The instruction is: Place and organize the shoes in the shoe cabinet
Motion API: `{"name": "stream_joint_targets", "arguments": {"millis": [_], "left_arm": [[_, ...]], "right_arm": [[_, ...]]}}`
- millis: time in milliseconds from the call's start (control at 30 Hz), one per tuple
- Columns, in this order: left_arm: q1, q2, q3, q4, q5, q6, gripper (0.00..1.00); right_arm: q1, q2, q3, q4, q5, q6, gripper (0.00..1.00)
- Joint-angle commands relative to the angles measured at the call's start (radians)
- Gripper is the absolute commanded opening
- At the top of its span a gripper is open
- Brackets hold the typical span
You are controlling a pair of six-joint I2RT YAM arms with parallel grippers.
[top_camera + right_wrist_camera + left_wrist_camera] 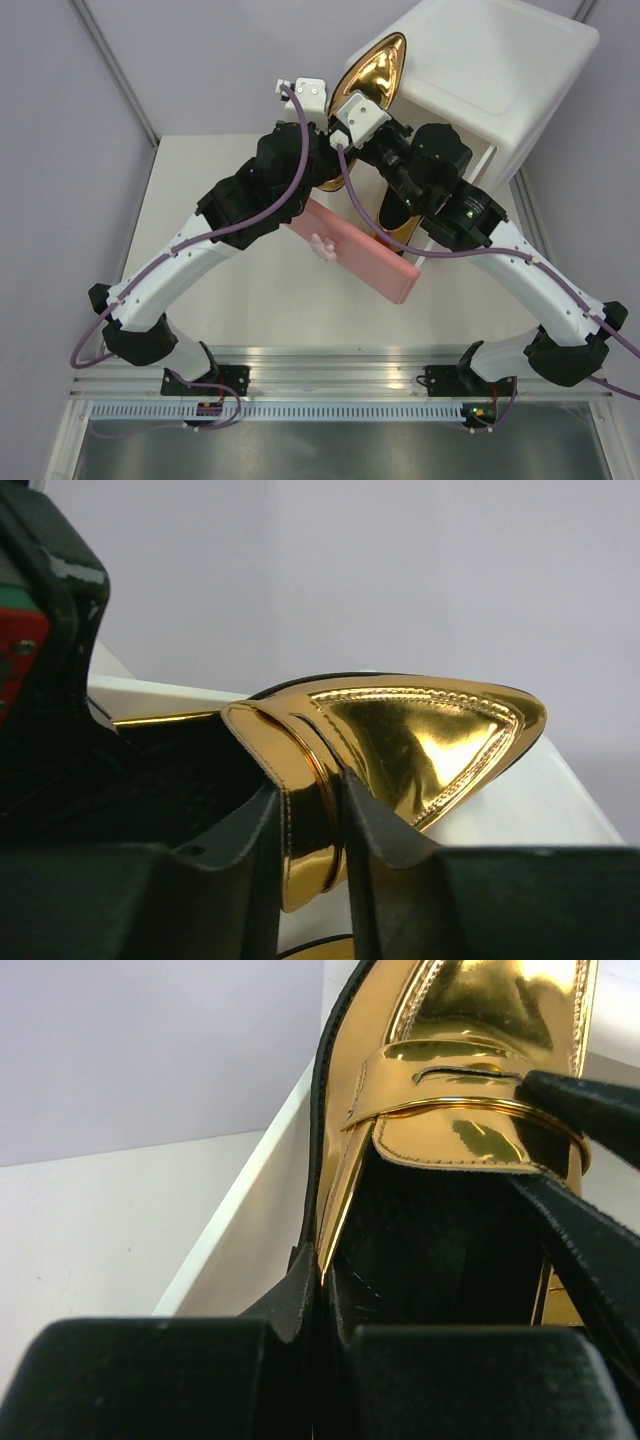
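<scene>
A shiny gold shoe [372, 68] is held up in the air, toe pointing away, in front of the white shoe cabinet [500, 70]. My left gripper [325, 1270] is shut on the rim of the shoe's side wall [450, 1070]. My right gripper [312, 800] has its jaws on either side of the gold strap across the shoe's top [400, 730], pressing on it. Two black fingers [590, 1110] of that gripper show in the left wrist view. A second gold shoe [400, 215] lies in the pulled-out drawer under the arms. No green shoes are in view.
The open drawer's pink front [365, 262], with its bunny knob [325, 245], juts out towards the arms' bases. Both arms cross closely over the drawer. The pale table top [200, 180] ends at a metal rail [330, 385] in front.
</scene>
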Motion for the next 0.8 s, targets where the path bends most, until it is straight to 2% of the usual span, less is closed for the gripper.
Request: {"name": "stream_joint_targets", "arguments": {"millis": [0, 33, 67, 133, 233, 267, 333, 367, 433, 533, 767], "left_arm": [[-0.011, -0.122, -0.009, 0.189, 0.020, 0.051, 0.02], [-0.011, -0.131, -0.028, 0.205, 0.026, 0.059, 0.02], [-0.011, -0.141, -0.037, 0.231, 0.036, 0.070, 0.02], [-0.011, -0.164, -0.065, 0.257, 0.049, 0.088, 0.02], [-0.011, -0.185, -0.097, 0.301, 0.078, 0.109, 0.11], [-0.013, -0.188, -0.103, 0.309, 0.092, 0.111, 0.21], [-0.013, -0.198, -0.117, 0.329, 0.102, 0.116, 0.32], [-0.013, -0.204, -0.120, 0.334, 0.107, 0.116, 0.43], [-0.011, -0.210, -0.125, 0.346, 0.112, 0.116, 0.59], [-0.010, -0.219, -0.132, 0.357, 0.116, 0.116, 0.71], [-0.010, -0.259, -0.189, 0.425, 0.077, 0.140, 0.77]], "right_arm": [[-0.013, 0.008, 0.042, -0.006, 0.093, -0.028, 0.29], [-0.015, 0.007, 0.041, -0.009, 0.090, -0.028, 0.22], [-0.015, 0.005, 0.041, -0.009, 0.085, -0.028, 0.10], [-0.015, -0.004, 0.035, -0.006, 0.067, -0.028, 0.01], [-0.013, -0.016, 0.027, 0.008, 0.036, -0.030, 0.01], [-0.015, -0.019, 0.027, 0.009, 0.030, -0.030, 0.01], [-0.013, -0.028, 0.027, 0.018, 0.016, -0.030, 0.01], [-0.015, -0.032, 0.025, 0.020, 0.001, -0.030, 0.01], [-0.015, -0.044, 0.019, 0.035, -0.018, -0.025, 0.01], [-0.015, -0.055, 0.016, 0.037, -0.056, -0.021, 0.01], [-0.015, -0.093, -0.010, 0.051, -0.212, 0.018, 0.01]]}}
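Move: I hold the gold shoe with my left fingers on its left rim; its middle lies about 5 cm ahead of that hand, 4 cm to its right and 2 cm above. My right fingers stand half shut around its strap, with the shoe's middle some 3 cm left and 2 cm below. The other gold shoe lies roughly 18 cm beneath my right hand and 7 cm to its right, in the open drawer, whose middle is about 20 cm down and 3 cm right. I shut my right fingers onto the strap and keep that pinch almost in place, easing only a little back near the end. Once it is closed, my left fingers open wide, let go of the rim, and the left hand pulls up about 10 cm, with some 4 cm each back and to the left, tipping its fingertips upward as it leaves the shoe. ##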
